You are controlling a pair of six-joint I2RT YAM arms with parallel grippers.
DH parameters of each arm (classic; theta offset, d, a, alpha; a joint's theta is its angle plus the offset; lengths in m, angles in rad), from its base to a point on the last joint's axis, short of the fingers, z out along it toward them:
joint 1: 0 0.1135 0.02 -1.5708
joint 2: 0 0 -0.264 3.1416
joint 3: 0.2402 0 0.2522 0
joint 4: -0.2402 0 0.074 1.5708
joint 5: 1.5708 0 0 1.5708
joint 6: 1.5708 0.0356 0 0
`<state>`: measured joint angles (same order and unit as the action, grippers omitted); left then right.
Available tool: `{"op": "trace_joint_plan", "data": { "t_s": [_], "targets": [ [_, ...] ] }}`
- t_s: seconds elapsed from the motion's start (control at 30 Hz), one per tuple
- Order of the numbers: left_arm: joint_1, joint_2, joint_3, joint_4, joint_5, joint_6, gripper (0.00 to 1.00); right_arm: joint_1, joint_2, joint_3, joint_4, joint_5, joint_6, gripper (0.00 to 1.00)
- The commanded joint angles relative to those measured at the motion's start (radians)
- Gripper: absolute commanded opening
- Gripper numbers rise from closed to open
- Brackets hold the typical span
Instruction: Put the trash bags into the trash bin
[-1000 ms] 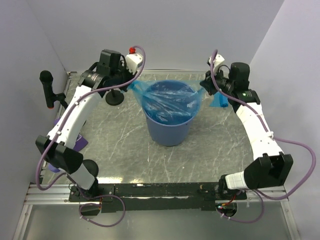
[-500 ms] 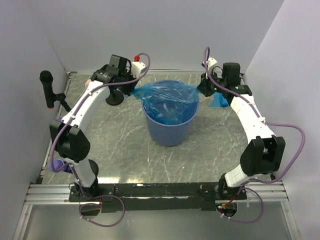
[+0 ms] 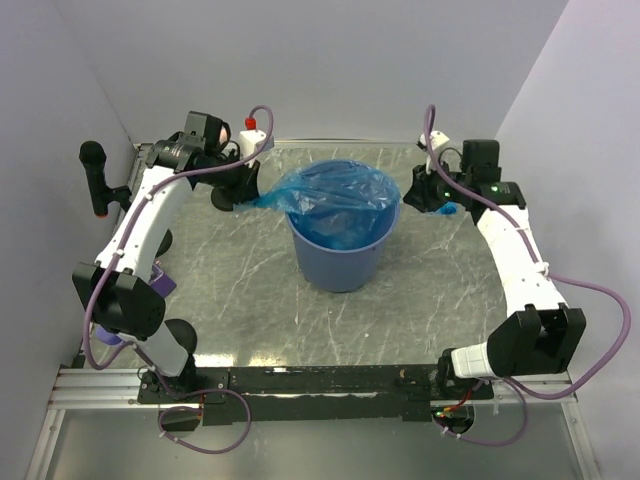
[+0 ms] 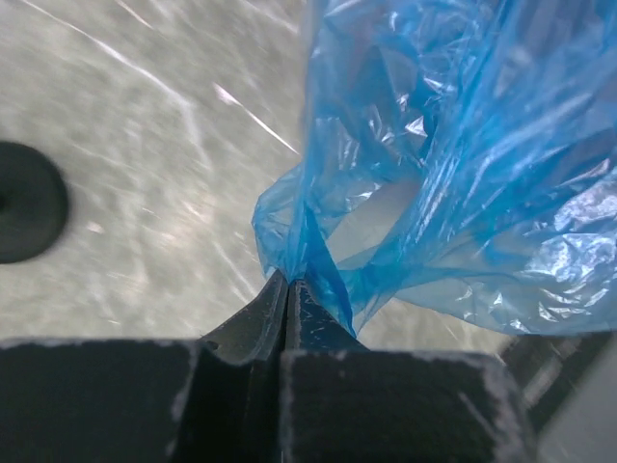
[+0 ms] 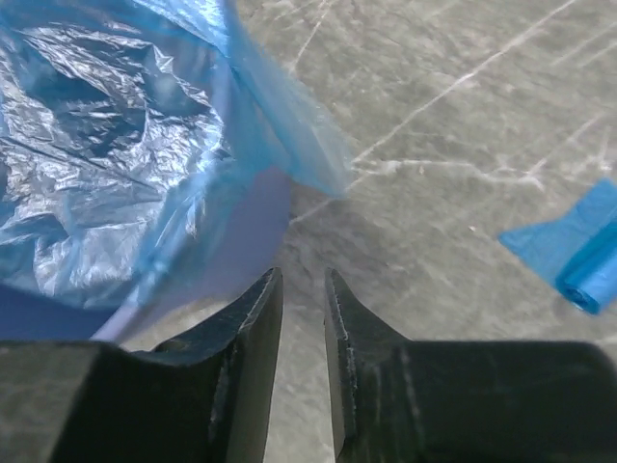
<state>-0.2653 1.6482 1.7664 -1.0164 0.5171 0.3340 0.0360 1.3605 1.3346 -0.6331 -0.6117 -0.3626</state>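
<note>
The trash bin (image 3: 340, 255) stands mid-table, a rigid blue bucket. A thin blue trash bag (image 3: 335, 195) lies spread over its mouth and sags inside. My left gripper (image 3: 250, 192) is left of the bin, shut on the bag's left corner, which is drawn out past the rim. The left wrist view shows the film (image 4: 453, 174) bunched at my closed fingertips (image 4: 289, 282). My right gripper (image 3: 415, 190) is beside the bin's right rim, open and empty. In the right wrist view the bag's free edge (image 5: 289, 145) hangs ahead of that gripper (image 5: 304, 280). A small folded blue packet (image 5: 578, 256) lies on the table.
A black round stand base (image 3: 225, 198) sits just behind my left gripper and shows as a black disc (image 4: 24, 203). A black microphone-like post (image 3: 92, 165) stands at the far left wall. A purple object (image 3: 162, 283) lies by the left arm. Walls close three sides.
My right gripper has opened and let go of the bag's right edge, moving down a little. My left gripper has lowered its corner of the bag a little.
</note>
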Motion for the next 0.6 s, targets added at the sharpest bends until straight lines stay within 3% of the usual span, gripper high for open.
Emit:
{"op": "trace_joint_plan", "data": {
  "t_s": [0.0, 0.1, 0.27, 0.57],
  "targets": [
    [0.011, -0.014, 0.004, -0.14, 0.147, 0.059, 0.11, -0.059, -0.021, 0.133, -0.137, -0.052, -0.076, 0.34],
    [0.02, -0.033, -0.005, -0.11, 0.13, 0.051, 0.31, -0.071, -0.058, 0.158, -0.105, -0.121, -0.139, 0.38],
    [0.029, -0.082, -0.033, -0.044, 0.11, 0.094, 0.45, -0.042, -0.074, 0.15, 0.042, -0.29, -0.157, 0.45],
    [0.029, -0.145, -0.162, 0.11, 0.19, 0.062, 0.46, 0.185, 0.106, 0.276, 0.13, -0.235, -0.271, 0.52]
  ]
}}
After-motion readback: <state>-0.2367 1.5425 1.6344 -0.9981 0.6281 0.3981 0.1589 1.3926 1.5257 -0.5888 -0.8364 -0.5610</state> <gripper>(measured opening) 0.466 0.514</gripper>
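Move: The trash bag is bunched over the trash bin's mouth, its middle about 21 cm right of the left hand and 15 cm left of the right hand, barely ahead and some 4 cm below both. The bin's body is under it, its middle about 14 cm below the hands. A blue bag roll lies 15 cm ahead and 12 cm right of the right hand; a black stand base is some 20 cm ahead and 7 cm left of the left hand, both at table level. The bag's left end is let out of the left hand's pinch as those fingers open about halfway and the hand draws back some 3 cm. The already free right hand rises about 9 cm, edges slightly right, then swings left over 7 cm net towards the bag, tipping its fingers up and turning counter-clockwise about 20 degrees, opening somewhat wider. ##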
